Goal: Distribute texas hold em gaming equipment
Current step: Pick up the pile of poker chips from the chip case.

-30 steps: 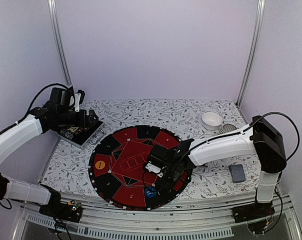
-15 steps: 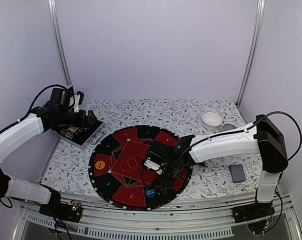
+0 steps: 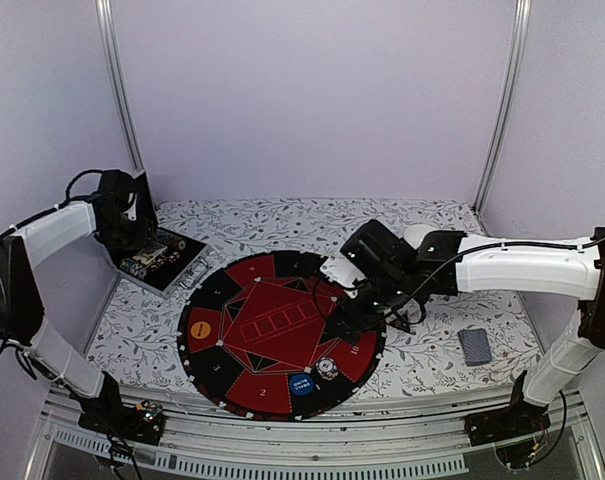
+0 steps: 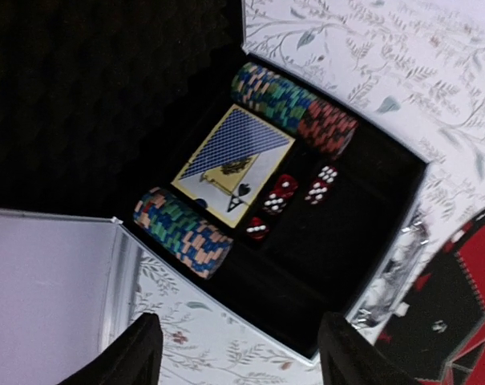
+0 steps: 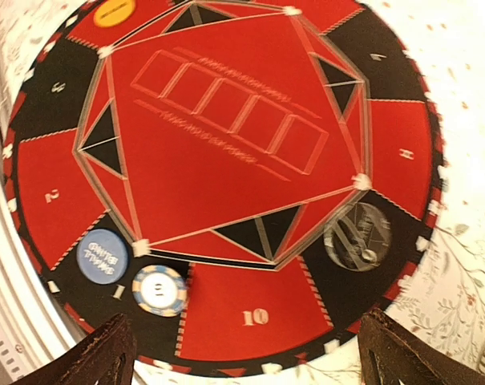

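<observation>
A round red-and-black poker mat [image 3: 272, 320] lies mid-table. On its near edge a white-and-blue poker chip [image 3: 325, 368] [image 5: 158, 290] sits beside the blue disc button [image 3: 302, 383] [image 5: 102, 257]. The orange button [image 3: 204, 325] [image 5: 114, 11] is on the mat's left. My right gripper [image 3: 354, 320] [image 5: 254, 361] hovers open and empty over the mat's right side. My left gripper [image 3: 140, 243] [image 4: 242, 357] hangs open and empty above the open black case [image 3: 167, 262], which holds chip rows [image 4: 182, 233] [image 4: 294, 104], a card deck [image 4: 230, 164] and red dice [image 4: 284, 188].
A grey-blue-backed card deck [image 3: 474, 346] lies on the floral cloth at the right. A white bowl [image 3: 424, 240] stands behind the right arm. A clear round disc [image 5: 356, 235] rests on the mat's right part. The case lid [image 4: 42, 289] stands at the left.
The right gripper opened, rose and drew back toward the right, leaving the chip on the mat beside the blue button. The left arm swung back over the case.
</observation>
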Tool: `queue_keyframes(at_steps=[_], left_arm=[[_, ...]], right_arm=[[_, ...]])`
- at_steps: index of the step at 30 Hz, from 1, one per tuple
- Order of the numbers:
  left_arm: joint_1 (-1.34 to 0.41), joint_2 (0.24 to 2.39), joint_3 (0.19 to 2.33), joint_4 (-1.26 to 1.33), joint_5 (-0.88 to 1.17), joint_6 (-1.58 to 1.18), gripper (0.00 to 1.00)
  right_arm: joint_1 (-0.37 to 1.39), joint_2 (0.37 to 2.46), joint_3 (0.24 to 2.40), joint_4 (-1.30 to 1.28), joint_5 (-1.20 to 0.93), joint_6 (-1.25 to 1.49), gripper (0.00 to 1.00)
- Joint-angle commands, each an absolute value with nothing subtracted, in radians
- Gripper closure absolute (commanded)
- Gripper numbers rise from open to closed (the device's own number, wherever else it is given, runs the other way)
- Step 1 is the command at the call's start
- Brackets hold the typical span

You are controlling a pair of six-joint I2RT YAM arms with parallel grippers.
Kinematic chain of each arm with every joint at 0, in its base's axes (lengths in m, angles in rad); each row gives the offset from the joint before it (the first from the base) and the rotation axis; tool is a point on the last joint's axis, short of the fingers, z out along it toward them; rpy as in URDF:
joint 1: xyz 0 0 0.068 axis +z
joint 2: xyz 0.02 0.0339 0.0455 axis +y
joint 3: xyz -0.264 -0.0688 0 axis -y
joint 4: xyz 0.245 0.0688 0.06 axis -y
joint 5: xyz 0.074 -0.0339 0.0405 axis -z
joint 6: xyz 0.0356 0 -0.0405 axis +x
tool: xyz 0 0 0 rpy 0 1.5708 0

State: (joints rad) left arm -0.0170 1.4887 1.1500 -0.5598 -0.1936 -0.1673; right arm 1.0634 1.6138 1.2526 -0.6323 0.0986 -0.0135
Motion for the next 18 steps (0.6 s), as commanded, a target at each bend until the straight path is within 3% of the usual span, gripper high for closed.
queue_keyframes(at_steps=[1, 9, 18], left_arm=[[0.027, 1.618, 1.216, -0.68, -0.316, -0.105, 0.37], [0.041, 1.797, 1.307, -0.707, -0.346, -0.075, 0.57], [0.055, 1.885, 1.343, -0.693, -0.367, -0.045, 0.53]], right_arm=[[0.997, 1.533, 1.163, -0.541, 0.07, -0.064, 0.01], [0.961, 1.519, 1.098, -0.514, 0.075, -0.101, 0.01], [0.95, 1.541, 1.106, -0.505, 0.051, -0.098, 0.01]])
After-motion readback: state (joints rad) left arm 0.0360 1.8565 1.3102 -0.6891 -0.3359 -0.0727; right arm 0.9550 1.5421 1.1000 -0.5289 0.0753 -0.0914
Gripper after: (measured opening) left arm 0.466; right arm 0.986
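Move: The near chip pile, the mixed-colour roll nearest the robot in the open case, lies about 6 cm ahead of the left hand, 5 cm to its left and some 12 cm below. The card pack is roughly 12 cm ahead and 1 cm left of that hand, the three red dice 8 cm ahead and 3 cm right, both at about the pile's depth. From the right hand the near pile is about 23 cm ahead, 51 cm left and 11 cm below. Down towards the near chip pile goes the empty left hand, sinking over 9 cm and drifting about 5 cm left, quick at first and then easing. Its fingers tip some 20 degrees more steeply downward and narrow from wide to about half open. Meanwhile the empty right hand shifts about 4 cm right and a little forward, away from the white-and-blue chip on the mat. ##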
